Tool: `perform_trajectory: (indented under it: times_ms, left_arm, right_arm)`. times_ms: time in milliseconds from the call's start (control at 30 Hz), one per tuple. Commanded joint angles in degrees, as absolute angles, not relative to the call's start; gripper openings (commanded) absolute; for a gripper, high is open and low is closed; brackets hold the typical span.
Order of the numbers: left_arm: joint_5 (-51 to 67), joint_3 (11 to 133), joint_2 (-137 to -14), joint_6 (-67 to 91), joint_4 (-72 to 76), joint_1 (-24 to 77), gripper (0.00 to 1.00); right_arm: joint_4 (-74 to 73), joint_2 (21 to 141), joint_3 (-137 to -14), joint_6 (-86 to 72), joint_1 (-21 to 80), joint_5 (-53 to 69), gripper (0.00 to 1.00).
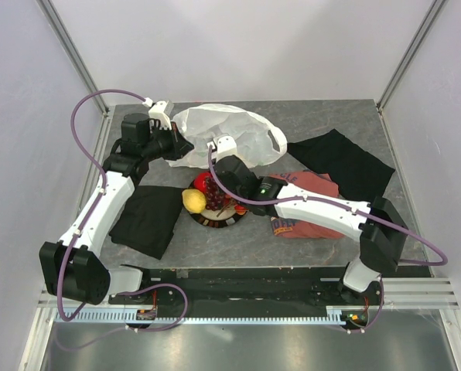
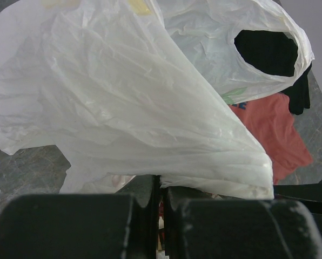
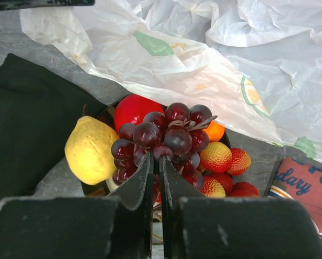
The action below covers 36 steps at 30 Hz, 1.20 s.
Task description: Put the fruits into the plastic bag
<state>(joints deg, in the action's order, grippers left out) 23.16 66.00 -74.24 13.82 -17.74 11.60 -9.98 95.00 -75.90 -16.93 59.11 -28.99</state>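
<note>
The plastic bag (image 1: 230, 131) lies crumpled at the back of the table. My left gripper (image 1: 182, 147) is shut on its near edge and holds the film raised; in the left wrist view the bag (image 2: 123, 97) drapes over the gripper (image 2: 161, 189). The fruits sit on a plate (image 1: 215, 220): a lemon (image 3: 91, 148), a red apple (image 3: 131, 108), an orange (image 3: 216, 131), several small red-yellow fruits (image 3: 217, 156) and a dark grape bunch (image 3: 172, 135). My right gripper (image 3: 161, 159) is over the plate, its tips closed into the near side of the grape bunch.
A black cloth (image 1: 149, 220) lies left of the plate and another black cloth (image 1: 343, 162) at the back right. A red printed T-shirt (image 1: 312, 193) lies under my right arm. Metal frame posts stand at the table's back corners.
</note>
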Motion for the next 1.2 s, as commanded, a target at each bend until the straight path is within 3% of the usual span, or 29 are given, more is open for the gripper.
perform_trajectory:
  times_ms: [0,667,1167]
  left_arm:
    - [24.96,68.29,-74.09,12.3,-18.02,11.25,0.02]
    - [24.52,68.73,-74.27,12.04,-18.72,11.25,0.02]
    - [24.7,68.91,-74.09,11.87,-19.07,11.25,0.02]
  right_arm:
    - [-5.54,90.8,-75.41,-17.93,59.24,-27.25,0.0]
    - [-0.44,77.44,-74.43,-16.09,58.1,-17.95,0.0]
    - [-3.87,88.4,-88.59,-6.77,45.71,-11.43,0.0]
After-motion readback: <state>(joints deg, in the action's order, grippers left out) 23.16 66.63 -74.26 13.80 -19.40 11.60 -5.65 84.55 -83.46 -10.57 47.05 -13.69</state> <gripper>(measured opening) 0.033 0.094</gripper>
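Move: The grapes are already in the right gripper. The mouth of the plastic bag lies roughly 12 cm ahead of that hand, 3 cm to its right and 5 cm below. Below the hand by about 10 cm are the orange, 6 cm ahead and 2 cm right; the red apple, 5 cm ahead and 4 cm left; and the yellow pear, 7 cm left and 1 cm back. From the left gripper the bag mouth is some 7 cm ahead, 11 cm right and 8 cm below. Lift the right gripper about 16 cm with the grapes kept pinched, easing back 3 cm at first to clear the bag's near edge, then swing some 7 cm forward and a little to the right, high up by the open bag. Tilt the fingertips up and roll the hand's left side up on the way, some 15 degrees each. Keep the left gripper still and shut on the bag's rim. ##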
